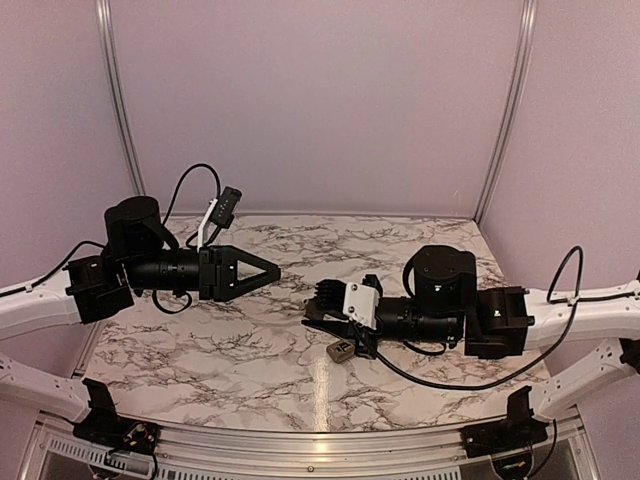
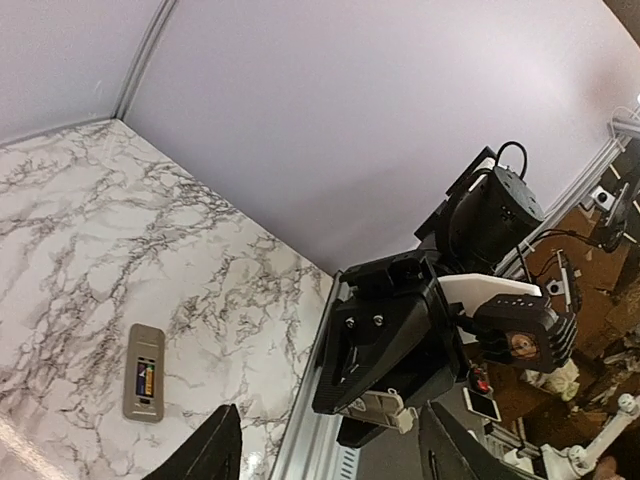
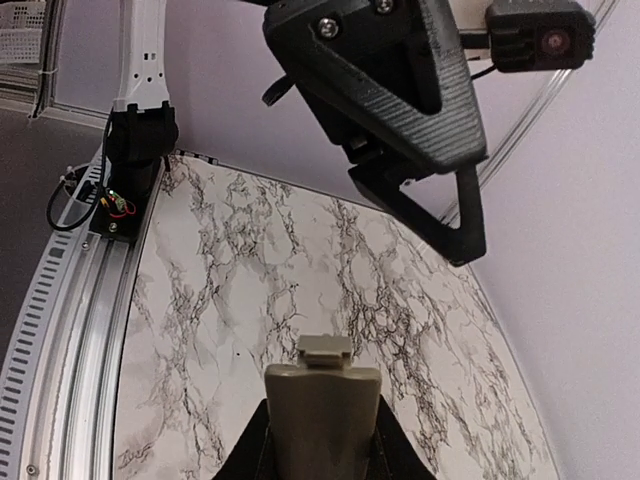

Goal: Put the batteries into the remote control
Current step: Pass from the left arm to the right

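The remote control (image 2: 143, 372) lies back side up on the marble table (image 2: 80, 230), with its compartment uncovered. The batteries (image 2: 146, 378), one dark and one gold, sit side by side inside it. From above the remote control (image 1: 340, 350) is a small grey block just under my right arm. My right gripper (image 3: 322, 440) is shut on a grey-beige battery cover (image 3: 322, 400), held above the table. The same cover (image 2: 382, 405) pokes from the right gripper (image 2: 385, 350) in the left wrist view. My left gripper (image 1: 262, 270) hangs open and empty, facing the right one, its fingers (image 2: 205, 455) wide apart.
An aluminium rail (image 3: 60, 330) runs along the table's near edge. Pale walls and metal posts (image 1: 118, 100) close in the back and sides. A cable (image 1: 480, 385) from the right arm loops low over the table.
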Controlling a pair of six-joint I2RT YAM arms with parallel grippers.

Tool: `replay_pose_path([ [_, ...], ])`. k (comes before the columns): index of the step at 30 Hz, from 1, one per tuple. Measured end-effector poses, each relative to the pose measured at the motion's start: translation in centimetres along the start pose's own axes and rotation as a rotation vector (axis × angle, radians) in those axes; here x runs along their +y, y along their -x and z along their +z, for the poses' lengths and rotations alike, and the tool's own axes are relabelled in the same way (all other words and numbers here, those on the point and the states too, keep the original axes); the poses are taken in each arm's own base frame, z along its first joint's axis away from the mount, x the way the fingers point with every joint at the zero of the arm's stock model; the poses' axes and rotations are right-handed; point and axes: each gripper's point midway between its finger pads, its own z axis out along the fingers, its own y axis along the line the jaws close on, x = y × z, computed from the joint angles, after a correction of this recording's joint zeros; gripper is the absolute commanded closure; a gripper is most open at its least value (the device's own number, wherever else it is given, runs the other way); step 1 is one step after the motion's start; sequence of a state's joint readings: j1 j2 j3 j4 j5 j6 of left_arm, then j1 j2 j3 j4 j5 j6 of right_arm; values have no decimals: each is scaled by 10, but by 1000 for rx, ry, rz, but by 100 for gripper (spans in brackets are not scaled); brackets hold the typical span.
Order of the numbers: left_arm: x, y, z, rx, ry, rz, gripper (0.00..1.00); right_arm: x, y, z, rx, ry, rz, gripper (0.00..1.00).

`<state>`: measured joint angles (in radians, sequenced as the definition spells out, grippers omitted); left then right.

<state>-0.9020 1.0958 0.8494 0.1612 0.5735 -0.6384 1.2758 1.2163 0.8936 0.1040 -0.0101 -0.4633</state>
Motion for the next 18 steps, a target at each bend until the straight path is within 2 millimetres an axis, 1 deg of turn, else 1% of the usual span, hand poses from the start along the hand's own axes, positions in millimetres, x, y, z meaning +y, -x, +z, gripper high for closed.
replay_pose_path([
  [2,0,6,-11,-8,75,140,38,7,-6,1,30,35,20,85],
  [4,2,5,-23,4,142,271,39,13,-13,2,67,72,40,85],
  [7,2,-6,-34,53,190,425,39,23,-21,4,112,122,70,85],
  [10,-4,-20,-40,101,186,562,39,31,-26,2,140,166,99,84],
  [13,-11,-34,-38,143,163,653,38,38,-28,1,154,205,120,84],
  [18,-15,-63,-20,233,125,754,39,46,-29,4,173,254,148,85],
])
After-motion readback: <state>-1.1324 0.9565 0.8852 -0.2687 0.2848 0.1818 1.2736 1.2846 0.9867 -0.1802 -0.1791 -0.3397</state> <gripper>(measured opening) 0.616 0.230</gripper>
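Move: My right hand already holds the battery cover; the remote control lies about 8 cm ahead, 11 cm to the right of and 28 cm below this hand. My left hand is empty and open. From it, the cover sits about 7 cm to the right, 4 cm back and 4 cm lower, and the remote control about 5 cm ahead, 19 cm to the right and 32 cm down. I keep my right fingers shut on the battery cover and carry it down about 5 cm and some 3 cm back, tipping the fingertips downward a little. My open left hand backs off leftward from the cover, then swings back towards my base and down, easing right again at the end; it rolls some 40 degrees, its top turning towards my base, as its fingertips dip. ##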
